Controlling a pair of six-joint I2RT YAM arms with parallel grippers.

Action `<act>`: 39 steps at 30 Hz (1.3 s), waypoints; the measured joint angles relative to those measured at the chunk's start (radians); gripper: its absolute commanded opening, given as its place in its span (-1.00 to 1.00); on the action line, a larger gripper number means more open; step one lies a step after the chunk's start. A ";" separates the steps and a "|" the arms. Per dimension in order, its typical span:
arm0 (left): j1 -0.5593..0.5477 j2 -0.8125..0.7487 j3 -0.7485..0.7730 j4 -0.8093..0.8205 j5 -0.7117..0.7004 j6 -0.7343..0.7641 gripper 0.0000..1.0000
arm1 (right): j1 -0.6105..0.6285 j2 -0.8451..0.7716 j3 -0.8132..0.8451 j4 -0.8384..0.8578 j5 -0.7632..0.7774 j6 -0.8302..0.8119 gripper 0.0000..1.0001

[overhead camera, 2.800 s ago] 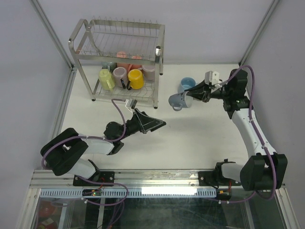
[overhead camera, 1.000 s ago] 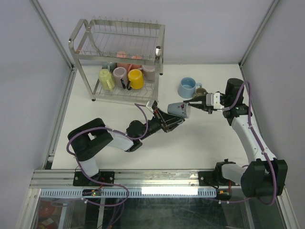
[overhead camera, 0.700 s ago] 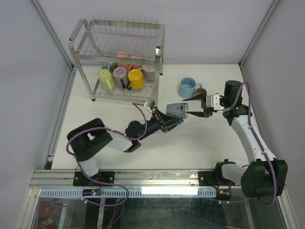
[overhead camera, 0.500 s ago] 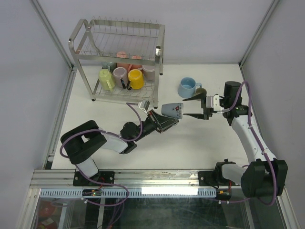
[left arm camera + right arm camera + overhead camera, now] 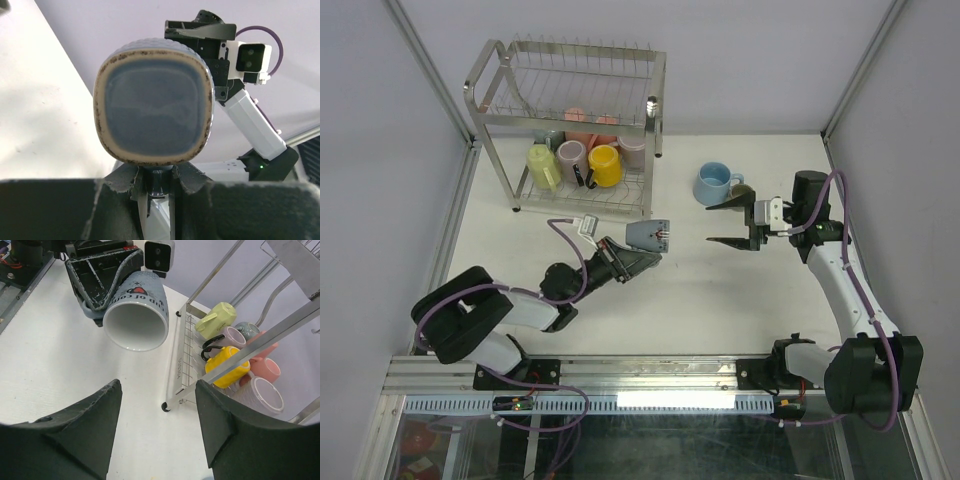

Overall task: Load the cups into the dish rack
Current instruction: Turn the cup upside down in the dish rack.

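Observation:
A grey-blue cup (image 5: 648, 235) with dark lettering hangs above the table, its white mouth (image 5: 136, 325) facing the right wrist camera. My left gripper (image 5: 638, 256) is shut on its handle (image 5: 157, 181), the cup's square base (image 5: 155, 107) filling the left wrist view. My right gripper (image 5: 710, 224) stands open and empty to the cup's right, apart from it. A light blue cup (image 5: 713, 183) sits upright on the table just behind the right gripper. The chrome dish rack (image 5: 480, 82) stands at the back left, with several cups on its lower shelf, among them a yellow cup (image 5: 604, 166) and a pale green cup (image 5: 541, 165).
The rack's upper shelf (image 5: 575, 72) is bare wire. Its near right foot (image 5: 165, 406) rests on the table just beyond my right fingers (image 5: 90, 425). White walls and aluminium frame posts (image 5: 430, 75) enclose the table.
My right gripper opened and let go of the grey-blue cup. The left arm carried the cup left, away from the right gripper, toward the rack's front.

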 measured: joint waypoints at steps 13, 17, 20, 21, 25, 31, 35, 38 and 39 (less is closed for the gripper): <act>0.137 -0.400 -0.055 -0.323 0.026 0.372 -1.00 | -0.008 0.000 -0.003 0.027 0.000 0.025 0.29; 0.138 -0.516 0.004 -0.589 -0.021 0.596 -1.00 | -0.008 0.000 -0.003 0.036 0.000 0.032 0.29; 0.140 -0.552 0.036 -0.733 -0.053 0.730 -1.00 | -0.008 0.000 -0.008 0.047 0.000 0.036 0.29; 0.145 -0.554 0.043 -0.765 -0.058 0.762 -1.00 | -0.008 0.000 -0.010 0.049 0.000 0.037 0.29; 0.164 -0.552 0.068 -0.872 -0.082 0.867 -1.00 | -0.008 0.000 -0.019 0.055 0.000 0.042 0.29; 0.212 -0.516 0.095 -0.935 -0.083 0.946 -1.00 | -0.008 0.000 -0.019 0.061 0.000 0.044 0.30; 0.248 -0.493 0.106 -0.945 -0.082 0.966 -1.00 | -0.008 0.000 -0.019 0.064 0.000 0.044 0.30; 0.271 -0.475 0.111 -0.941 -0.081 0.970 -1.00 | -0.008 0.000 -0.019 0.065 0.000 0.045 0.30; 0.278 -0.468 0.112 -0.940 -0.081 0.972 -1.00 | -0.008 0.000 -0.019 0.067 0.000 0.047 0.31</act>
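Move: The left hand already holds the grey cup by its handle, mouth to the right; the free spot on the dish rack's lower shelf lies about 22 cm ahead, 4 cm left and 12 cm below. The yellow cup is roughly 26 cm ahead and 11 cm left, 10 cm below. The blue cup stands on the table about 25 cm ahead and 16 cm right, 13 cm below. From the empty right hand, that spot is some 19 cm ahead, 23 cm left and 18 cm below. The left hand carries its still-gripped cup some 15 cm left and forward towards the rack, rolling it mouth-down. ##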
